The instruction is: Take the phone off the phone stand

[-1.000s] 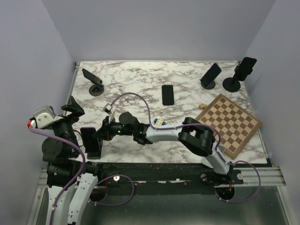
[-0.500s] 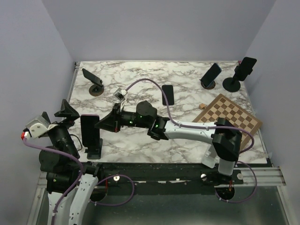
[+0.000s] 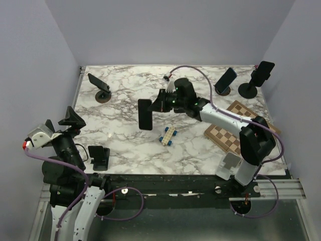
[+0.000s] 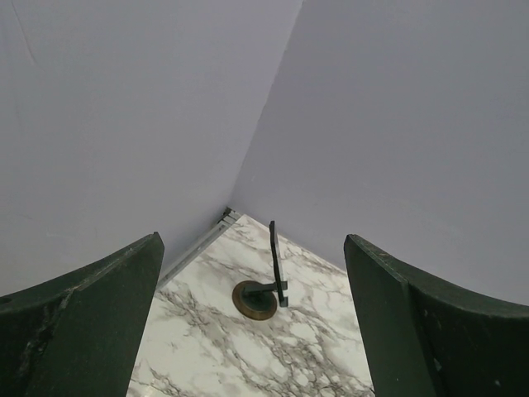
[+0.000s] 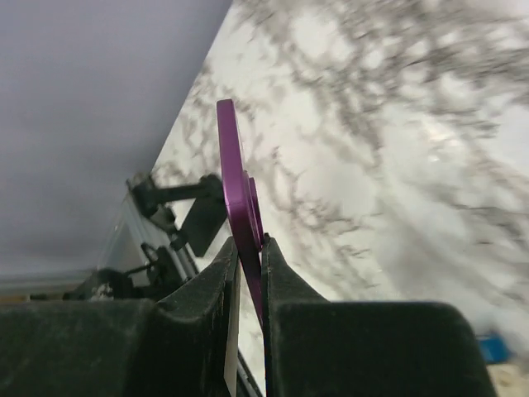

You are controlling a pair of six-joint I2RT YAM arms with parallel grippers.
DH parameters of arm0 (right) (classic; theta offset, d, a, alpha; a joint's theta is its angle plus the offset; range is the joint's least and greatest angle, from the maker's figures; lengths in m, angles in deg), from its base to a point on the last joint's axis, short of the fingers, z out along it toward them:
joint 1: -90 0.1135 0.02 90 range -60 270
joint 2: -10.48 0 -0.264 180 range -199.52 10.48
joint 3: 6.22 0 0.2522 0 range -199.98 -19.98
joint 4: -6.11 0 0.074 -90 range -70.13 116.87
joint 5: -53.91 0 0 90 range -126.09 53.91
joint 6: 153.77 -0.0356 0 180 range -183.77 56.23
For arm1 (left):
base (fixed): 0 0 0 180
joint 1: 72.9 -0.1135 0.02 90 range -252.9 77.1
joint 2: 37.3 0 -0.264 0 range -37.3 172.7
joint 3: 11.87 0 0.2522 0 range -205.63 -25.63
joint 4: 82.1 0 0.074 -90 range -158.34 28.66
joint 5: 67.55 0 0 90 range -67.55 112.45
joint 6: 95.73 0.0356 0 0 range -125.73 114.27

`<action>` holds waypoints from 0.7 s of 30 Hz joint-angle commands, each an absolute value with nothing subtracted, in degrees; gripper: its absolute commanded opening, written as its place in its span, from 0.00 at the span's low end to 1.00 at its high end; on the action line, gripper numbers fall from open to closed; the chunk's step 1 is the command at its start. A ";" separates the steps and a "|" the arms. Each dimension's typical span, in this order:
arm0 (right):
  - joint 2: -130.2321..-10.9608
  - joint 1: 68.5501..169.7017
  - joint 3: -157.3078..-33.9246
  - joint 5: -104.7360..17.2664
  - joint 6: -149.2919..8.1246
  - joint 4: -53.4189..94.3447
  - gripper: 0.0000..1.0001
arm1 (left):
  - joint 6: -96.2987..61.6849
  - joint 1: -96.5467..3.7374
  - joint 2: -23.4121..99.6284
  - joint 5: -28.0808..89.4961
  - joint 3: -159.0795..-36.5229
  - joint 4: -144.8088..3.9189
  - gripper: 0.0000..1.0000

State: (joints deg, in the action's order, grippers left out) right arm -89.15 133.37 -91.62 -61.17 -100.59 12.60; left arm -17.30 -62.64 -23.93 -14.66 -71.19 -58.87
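The phone (image 3: 145, 114), dark with a purple edge (image 5: 234, 186), hangs above the middle of the table. My right gripper (image 3: 157, 106) is shut on its edge, fingertips pinching it (image 5: 249, 248). The black phone stand (image 3: 99, 156) sits with nothing in it near the table's front left edge, and shows behind the phone (image 5: 201, 220) in the right wrist view. My left gripper (image 3: 60, 122) is open with nothing between its fingers (image 4: 256, 331). It is raised at the left side, apart from the stand.
Another phone on a round stand (image 3: 99, 84) (image 4: 273, 269) is at the far left. Two more phones on stands (image 3: 225, 81) (image 3: 260, 76) are at the far right. A chessboard (image 3: 228, 136) lies at the right. A small blue and white toy (image 3: 168, 135) lies mid-table.
My right gripper has lifted the phone out of the stand and carried it right and farther away to the table's middle. The left arm drew back left early on, then held still.
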 commanded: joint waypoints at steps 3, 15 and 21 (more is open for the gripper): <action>-96.38 124.00 -107.19 -64.50 -92.33 36.46 0.01 | -17.59 -62.04 -24.02 -14.60 -70.63 -59.35 0.98; -118.84 113.85 -125.44 -75.96 -91.88 45.01 0.01 | -17.68 -61.13 -22.11 -13.68 -70.81 -58.93 0.98; -125.47 110.30 -129.54 -77.26 -91.08 46.36 0.01 | -17.68 -60.82 -21.72 -13.14 -70.85 -58.94 0.98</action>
State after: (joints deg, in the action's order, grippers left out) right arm -122.79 112.48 -125.43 -73.76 -92.70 43.64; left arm -17.58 -61.13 -22.45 -14.28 -71.13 -58.84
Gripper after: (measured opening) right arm 0.173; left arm 0.983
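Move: The right hand already holds the purple-cased phone. The bare table it is bound for lies about 15 cm ahead, 7 cm to its right and 19 cm below. The laid phone is just past that spot, some 17 cm ahead and 15 cm right of the hand; the toy car is about 7 cm back and 9 cm right, both also 19 cm down. From the left hand, the spot is roughly 28 cm ahead, 38 cm right and 40 cm below. Still pinching the phone by its right edge, the right hand sweeps forward and to the right towards the bare table beside the laid phone, nearly level for the first 10 cm. It then sinks about 14 cm while easing farther forward and right, turning some 25 degrees so its forward side tips down; the fingers stay shut. ##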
